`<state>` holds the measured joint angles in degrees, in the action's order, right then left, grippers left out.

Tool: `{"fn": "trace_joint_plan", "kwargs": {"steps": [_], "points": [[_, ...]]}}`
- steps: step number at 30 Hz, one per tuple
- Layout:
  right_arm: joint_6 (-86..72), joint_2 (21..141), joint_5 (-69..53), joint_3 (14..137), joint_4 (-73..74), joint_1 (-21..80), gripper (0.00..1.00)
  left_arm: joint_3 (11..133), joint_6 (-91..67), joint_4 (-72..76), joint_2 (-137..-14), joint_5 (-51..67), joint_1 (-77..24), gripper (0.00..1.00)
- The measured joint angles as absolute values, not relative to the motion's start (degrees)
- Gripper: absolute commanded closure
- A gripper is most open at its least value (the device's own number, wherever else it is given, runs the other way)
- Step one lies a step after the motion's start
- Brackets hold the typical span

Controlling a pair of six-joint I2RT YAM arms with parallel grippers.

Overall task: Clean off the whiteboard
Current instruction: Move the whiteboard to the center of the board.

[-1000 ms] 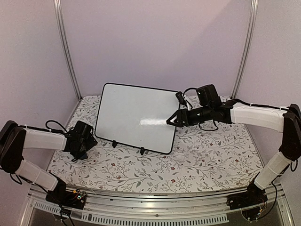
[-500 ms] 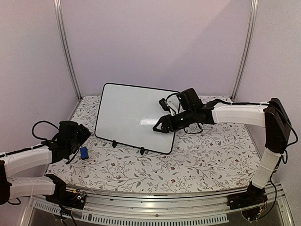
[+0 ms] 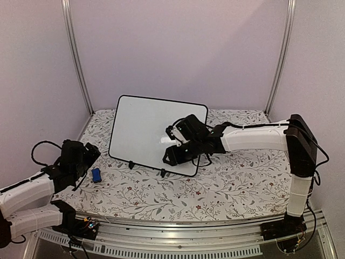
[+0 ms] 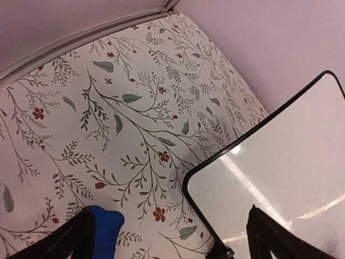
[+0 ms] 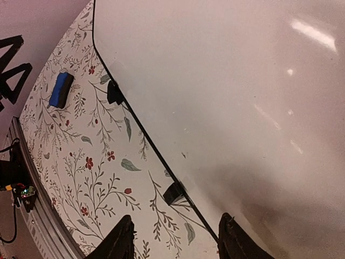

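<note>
The whiteboard (image 3: 143,129) stands tilted back on small black feet, its white face blank, with only glare streaks. My right gripper (image 3: 168,158) hangs open over its lower right edge. In the right wrist view the black frame of the whiteboard (image 5: 226,97) runs between the fingers of the right gripper (image 5: 177,240), beside a foot (image 5: 173,192). My left gripper (image 3: 82,157) is open at the near left, close to the blue eraser (image 3: 96,175). In the left wrist view the left gripper (image 4: 172,243) is empty; the eraser (image 4: 105,232) lies by its left finger, and the corner of the whiteboard (image 4: 280,167) is at the right.
A floral cloth (image 3: 226,183) covers the table. Purple walls with metal posts (image 3: 75,59) close in the back and both sides. A metal rail (image 3: 172,229) runs along the near edge. The eraser (image 5: 61,89) lies left of the board's other foot (image 5: 115,93).
My right arm has swept left and down across the board to its lower edge, jaws narrowing. My left arm has risen at the near left, uncovering the blue eraser on the cloth.
</note>
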<state>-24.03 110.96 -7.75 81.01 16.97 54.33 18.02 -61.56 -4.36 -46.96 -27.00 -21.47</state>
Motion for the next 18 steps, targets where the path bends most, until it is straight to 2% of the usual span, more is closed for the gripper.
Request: {"fn": "trace_joint_plan", "kwargs": {"steps": [6,18], "points": [[-27.49,115.63,-4.56,83.22,17.52,58.33,0.48,18.17,-61.56,-6.42,-46.87,-26.28,-21.47,0.03],[-33.76,122.13,0.95,88.73,20.56,59.48,0.51,18.61,-61.34,-11.42,-40.1,-24.77,-21.54,0.03]]}}
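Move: The right hand, half open and empty, hovers over the lower edge of the whiteboard. The black clip nearest it, the right one, lies about 4 cm to its left, 1 cm ahead and 9 cm below. The left clip is some 17 cm to its left and 6 cm ahead, and the board's lower right corner about 11 cm to its right and 1 cm back. From the left hand, the right clip lies roughly 28 cm to the right, about level, 9 cm below. Down by about 6 cm goes the right hand, towards the right clip on the whiteboard's lower edge, easing some 2 cm left and back first and creeping a little forward and left at the end. The wrist turns roughly 10 degrees, partly clockwise; the fingers stay half open, close to the edge, with contact not to be made out. The empty left hand stays open and draws back slightly. ##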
